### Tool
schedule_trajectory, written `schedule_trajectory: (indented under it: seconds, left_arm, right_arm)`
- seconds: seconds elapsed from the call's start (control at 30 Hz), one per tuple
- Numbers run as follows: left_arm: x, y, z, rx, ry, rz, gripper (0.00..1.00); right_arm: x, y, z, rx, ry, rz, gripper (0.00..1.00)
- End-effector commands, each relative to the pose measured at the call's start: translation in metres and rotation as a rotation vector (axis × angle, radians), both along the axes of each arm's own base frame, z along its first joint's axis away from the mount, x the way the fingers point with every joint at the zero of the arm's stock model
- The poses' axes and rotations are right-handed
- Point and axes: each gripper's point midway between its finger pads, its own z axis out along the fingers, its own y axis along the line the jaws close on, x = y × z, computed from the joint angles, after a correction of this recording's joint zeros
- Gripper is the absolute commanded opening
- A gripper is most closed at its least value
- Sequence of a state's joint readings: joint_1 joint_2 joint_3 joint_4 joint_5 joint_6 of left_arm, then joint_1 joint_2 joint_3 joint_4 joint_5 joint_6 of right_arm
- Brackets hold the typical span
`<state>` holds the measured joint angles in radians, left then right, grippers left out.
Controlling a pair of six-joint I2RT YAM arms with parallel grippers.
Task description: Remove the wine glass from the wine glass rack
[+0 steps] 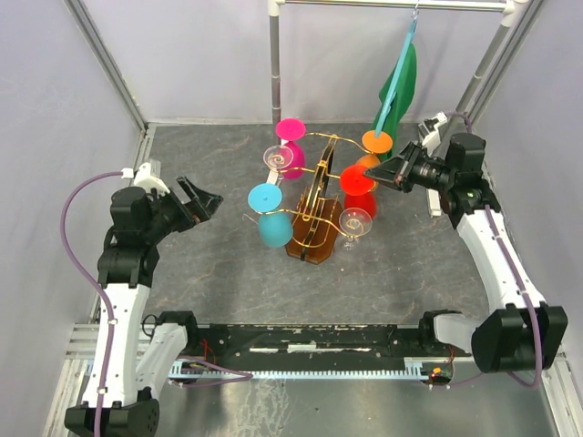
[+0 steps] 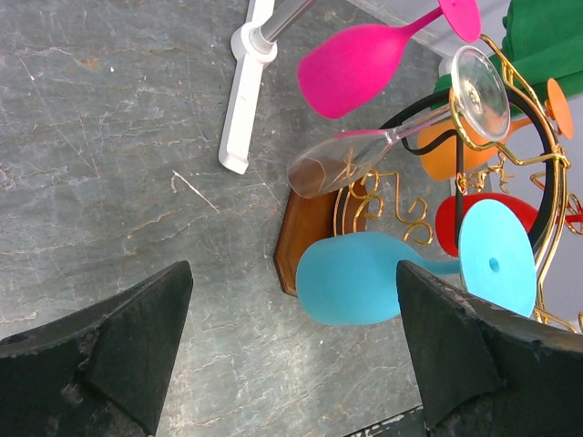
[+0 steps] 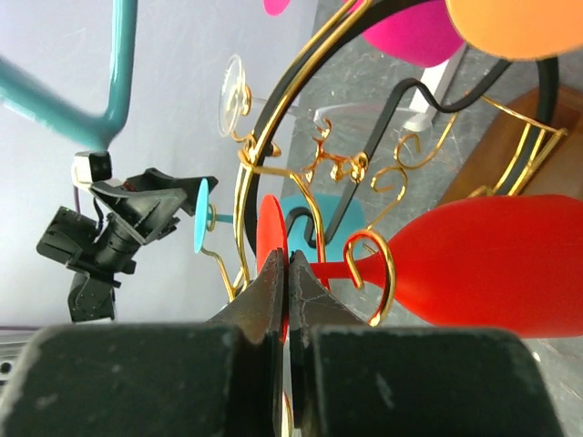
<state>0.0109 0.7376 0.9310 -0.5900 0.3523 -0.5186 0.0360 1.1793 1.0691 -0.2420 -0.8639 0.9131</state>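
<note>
The wine glass rack (image 1: 312, 244), a brown wooden base with gold wire arms, stands mid-table with several glasses hanging upside down from it. The red wine glass (image 1: 362, 202) hangs on its right side. My right gripper (image 1: 388, 177) is beside it. In the right wrist view, the right gripper (image 3: 289, 257) is shut on the edge of the round foot of the red wine glass (image 3: 492, 264), whose stem sits in a gold curl. My left gripper (image 1: 206, 202) hovers left of the rack, apart from it. In the left wrist view, the left gripper (image 2: 293, 273) is open and faces the blue glass (image 2: 355, 278).
Pink (image 1: 292, 157), orange (image 1: 368, 161), blue (image 1: 273, 228) and two clear glasses (image 1: 354, 221) also hang on the rack. Behind it stands a grey clothes rail (image 1: 275, 64) with a green cloth (image 1: 401, 86) on a hanger. The rail's white foot (image 2: 244, 100) lies on the grey table.
</note>
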Motion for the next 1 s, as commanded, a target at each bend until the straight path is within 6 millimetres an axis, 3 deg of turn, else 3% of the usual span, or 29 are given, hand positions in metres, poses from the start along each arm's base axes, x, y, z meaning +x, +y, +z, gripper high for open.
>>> schedule_trajectory:
  seconds: [0.0, 0.27, 0.47, 0.77, 0.97]
  left_arm:
    - [0.0, -0.006, 0.014, -0.026, -0.05, -0.032, 0.99]
    - [0.0, -0.007, 0.012, -0.03, -0.044, -0.035, 0.99]
    - [-0.001, -0.007, 0.011, -0.027, -0.045, -0.035, 0.99]
    - [-0.002, -0.006, 0.006, -0.026, -0.029, -0.026, 1.0]
    - [-0.007, -0.003, 0.008, -0.005, -0.033, -0.016, 0.99]
  right_arm:
    - [0.014, 0.012, 0.028, 0.073, -0.092, 0.038, 0.01]
    - [0.045, -0.003, 0.028, -0.02, -0.127, -0.07, 0.01]
    - [0.049, -0.031, 0.029, -0.038, -0.131, -0.15, 0.01]
    - [0.015, -0.069, 0.024, -0.135, -0.106, -0.216, 0.01]
    - [-0.016, -0.105, 0.014, -0.383, -0.058, -0.357, 0.01]
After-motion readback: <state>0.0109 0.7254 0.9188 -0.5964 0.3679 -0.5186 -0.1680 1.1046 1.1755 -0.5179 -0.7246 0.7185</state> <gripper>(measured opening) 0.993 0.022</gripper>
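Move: The right fingertips already pinch the rim of the red wine glass's foot, its stem still in the rack's gold curl. The glass hangs mouth down, its middle about 3 cm left, level in reach and 9 cm below. The orange glass is some 8 cm straight ahead; the clear glass 10 cm back and 3 cm left; the rack's black hoop 10 cm left and 3 cm back. From the left hand the red glass lies about 33 cm right, 3 cm ahead. Keeping its pinch on the red glass's foot, the right hand first slides forward about 5 cm towards the orange glass, then swings right and back away from the rack, ending roughly 8 cm right of its starting place at nearly the same height. As it pulls away it turns about 15 degrees clockwise and rolls slightly, its right side rising. ##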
